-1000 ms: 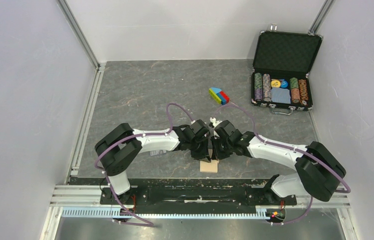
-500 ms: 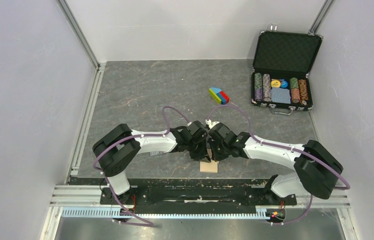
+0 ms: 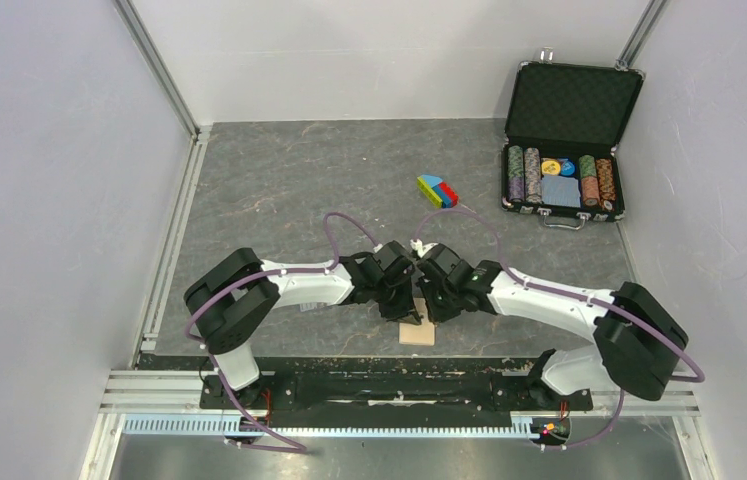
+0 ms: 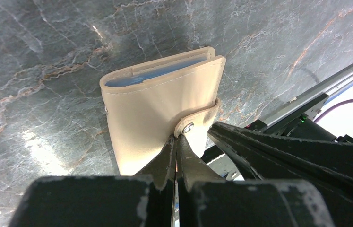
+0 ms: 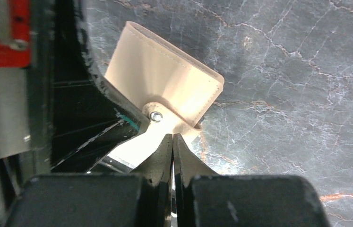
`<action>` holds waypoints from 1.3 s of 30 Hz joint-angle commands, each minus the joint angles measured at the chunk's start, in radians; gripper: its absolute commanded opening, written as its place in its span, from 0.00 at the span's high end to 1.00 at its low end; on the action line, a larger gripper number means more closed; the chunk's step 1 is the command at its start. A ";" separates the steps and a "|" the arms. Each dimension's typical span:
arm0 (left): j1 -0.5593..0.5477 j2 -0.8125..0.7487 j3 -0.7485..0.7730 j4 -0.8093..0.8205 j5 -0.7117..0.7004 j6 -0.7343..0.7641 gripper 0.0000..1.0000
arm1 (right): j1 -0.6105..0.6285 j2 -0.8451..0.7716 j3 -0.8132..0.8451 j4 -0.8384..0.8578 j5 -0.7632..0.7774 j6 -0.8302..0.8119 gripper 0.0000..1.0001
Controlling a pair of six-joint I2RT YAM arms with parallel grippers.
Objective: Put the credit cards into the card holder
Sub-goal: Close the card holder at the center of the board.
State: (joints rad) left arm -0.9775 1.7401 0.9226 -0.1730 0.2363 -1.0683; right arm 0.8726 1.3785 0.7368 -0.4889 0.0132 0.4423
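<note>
The tan card holder [image 4: 155, 104] lies folded shut on the grey table, its strap wrapped round the edge with the round snap button [image 4: 188, 126] on top. A blue-white pocket edge shows along its fold. My left gripper [image 4: 176, 138] is shut, its tips right at the snap strap. My right gripper [image 5: 172, 137] is shut too, its tips just short of the same snap [image 5: 156, 116] from the other side. In the top view both gripper heads meet above the card holder [image 3: 417, 333], hiding most of it. The credit cards are out of view.
An open black poker-chip case [image 3: 562, 150] stands at the back right. A small block of coloured pieces [image 3: 437, 191] lies to the left of it. The metal rail [image 3: 399, 385] with the arm bases runs just in front of the card holder's near edge. White walls enclose the table.
The right arm's wrist has slid a little to the left, closer against the left gripper. The card holder and the left arm stay where they were.
</note>
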 commanded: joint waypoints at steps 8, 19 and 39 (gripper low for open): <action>-0.009 -0.004 0.028 -0.113 -0.057 0.050 0.98 | -0.049 -0.071 0.013 0.083 -0.124 0.031 1.00; -0.009 -0.040 0.082 -0.140 -0.049 0.078 0.80 | -0.075 -0.064 0.001 0.114 -0.154 0.053 1.00; -0.006 -0.029 0.091 -0.068 -0.024 0.079 0.61 | -0.109 -0.076 -0.022 0.047 -0.138 0.043 1.00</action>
State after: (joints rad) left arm -0.9836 1.6947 0.9829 -0.2905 0.1921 -1.0241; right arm 0.7681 1.3235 0.7296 -0.4210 -0.1337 0.4877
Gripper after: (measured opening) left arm 0.393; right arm 0.003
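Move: The left fingers, nearly shut, have the tip of the card holder's strap between them; its snap lies about 1 cm to their right, level with them in reach, and the folded body's middle some 1 cm to their left and 1 cm below. From the right fingertips the snap is about 1 cm ahead, 1 cm left and 1 cm below. The card sleeve lies some 21 cm left of the left hand and 3 cm farther out, the toy bricks about 24 cm ahead and 4 cm right. Upward, the right hand draws off the strap first, fingers shut, rising about 2.5 cm while it swings left and then partly back, easing forward, its left side tipping up some 10 degrees. The left hand all but holds still at first, keeping the strap tip pinched, then opens its fingers to over a third, lets go of the tip and lifts about 2 cm. ##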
